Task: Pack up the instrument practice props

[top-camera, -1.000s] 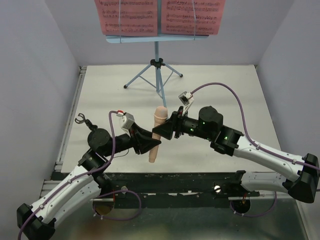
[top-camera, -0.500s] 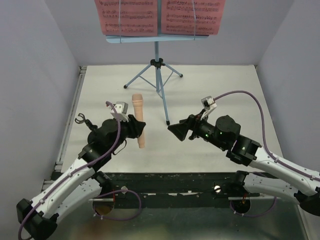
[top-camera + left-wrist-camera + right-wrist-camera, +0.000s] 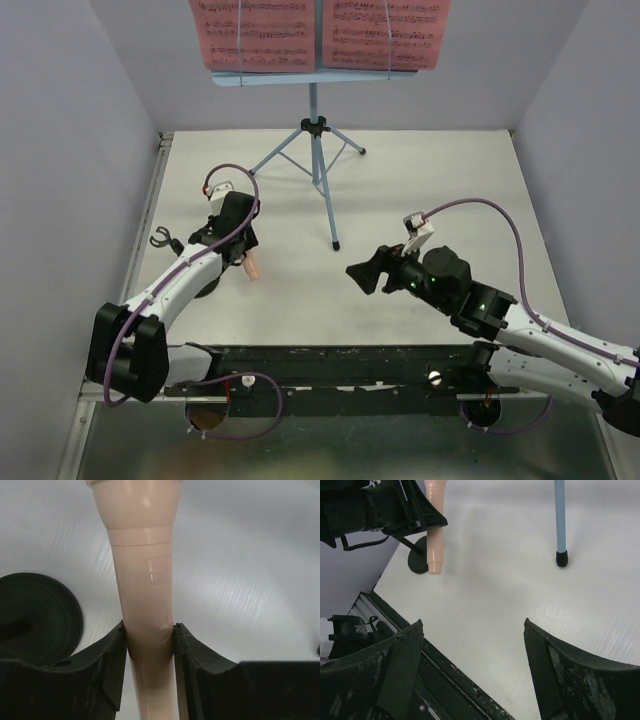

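My left gripper (image 3: 149,627) is shut on the handle of the beige-pink toy microphone (image 3: 142,555), which points down at the table. From above, only the microphone's end (image 3: 251,268) shows below the left gripper (image 3: 242,254). The black round base of the mic stand (image 3: 35,615) lies just left of it, with the stand's clip (image 3: 160,238) beside the arm. My right gripper (image 3: 362,275) hangs open and empty over the table's middle (image 3: 473,622). The light-blue music stand (image 3: 314,130) stands at the back and carries two pink pages (image 3: 255,35) (image 3: 385,30).
A tripod leg of the music stand with a black foot (image 3: 562,558) reaches forward between the two arms. Grey walls close in the left (image 3: 70,150) and right (image 3: 590,150). A black rail (image 3: 340,365) runs along the table's near edge.
The right gripper opened wider and pulled back to the right. The left arm swung left with the microphone, toward the mic stand.
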`<state>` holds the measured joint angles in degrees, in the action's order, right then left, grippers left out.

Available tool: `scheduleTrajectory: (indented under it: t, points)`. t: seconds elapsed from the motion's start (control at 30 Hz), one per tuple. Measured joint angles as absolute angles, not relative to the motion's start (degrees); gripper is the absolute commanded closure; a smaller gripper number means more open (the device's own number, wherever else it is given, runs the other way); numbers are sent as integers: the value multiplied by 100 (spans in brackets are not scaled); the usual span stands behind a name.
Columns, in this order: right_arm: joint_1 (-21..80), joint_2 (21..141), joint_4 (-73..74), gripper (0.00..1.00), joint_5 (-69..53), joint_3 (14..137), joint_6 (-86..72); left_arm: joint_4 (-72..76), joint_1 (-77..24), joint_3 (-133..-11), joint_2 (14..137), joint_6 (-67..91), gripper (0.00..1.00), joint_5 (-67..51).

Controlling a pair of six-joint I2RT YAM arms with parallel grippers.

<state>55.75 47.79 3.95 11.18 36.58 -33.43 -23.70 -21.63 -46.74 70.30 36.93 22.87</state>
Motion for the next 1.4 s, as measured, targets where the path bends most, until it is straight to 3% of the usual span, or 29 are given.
scheduleTrajectory:
  t: [0.33, 0.73, 0.9, 1.4]
  points:
    - [5575, 4792, 397, 13, 1120, 3592, -3326, -2672, -1623, -5655, 8772, 3625, 100, 2359]
    - [5575, 4639, 397, 13, 1109, 3594, -3299, -3103, -1275, -5714, 9351, 3656, 100, 1896]
    - [5575, 4657, 397, 13, 1085, 3594, -3319, -3277, -1269, -5900, 9463, 3651, 71, 1787]
    - [5575, 4606, 495, 13, 1135, 3649, -3256, -3712, -1269, -6182, 9627, 3468, 66, 1638]
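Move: The left gripper already holds the microphone; its set-down spot on the table lies about 8 cm below the hand, 3 cm left and 1 cm ahead. The black stand base sits roughly 12 cm left of the hand and 4 cm back, 9 cm lower. The music stand's centre foot is some 8 cm ahead and 27 cm right. From the idle right gripper the spot is roughly 34 cm left, 13 cm ahead, 18 cm lower. Lower the left gripper about 8 cm with the microphone still gripped, easing a few centimetres left towards the black stand base; let it run slightly forward on the way down, then draw that back. Tip the fingers some 25 degrees steeper as you go. Stop low at the table on the right of the base and keep the fingers shut on the microphone. ##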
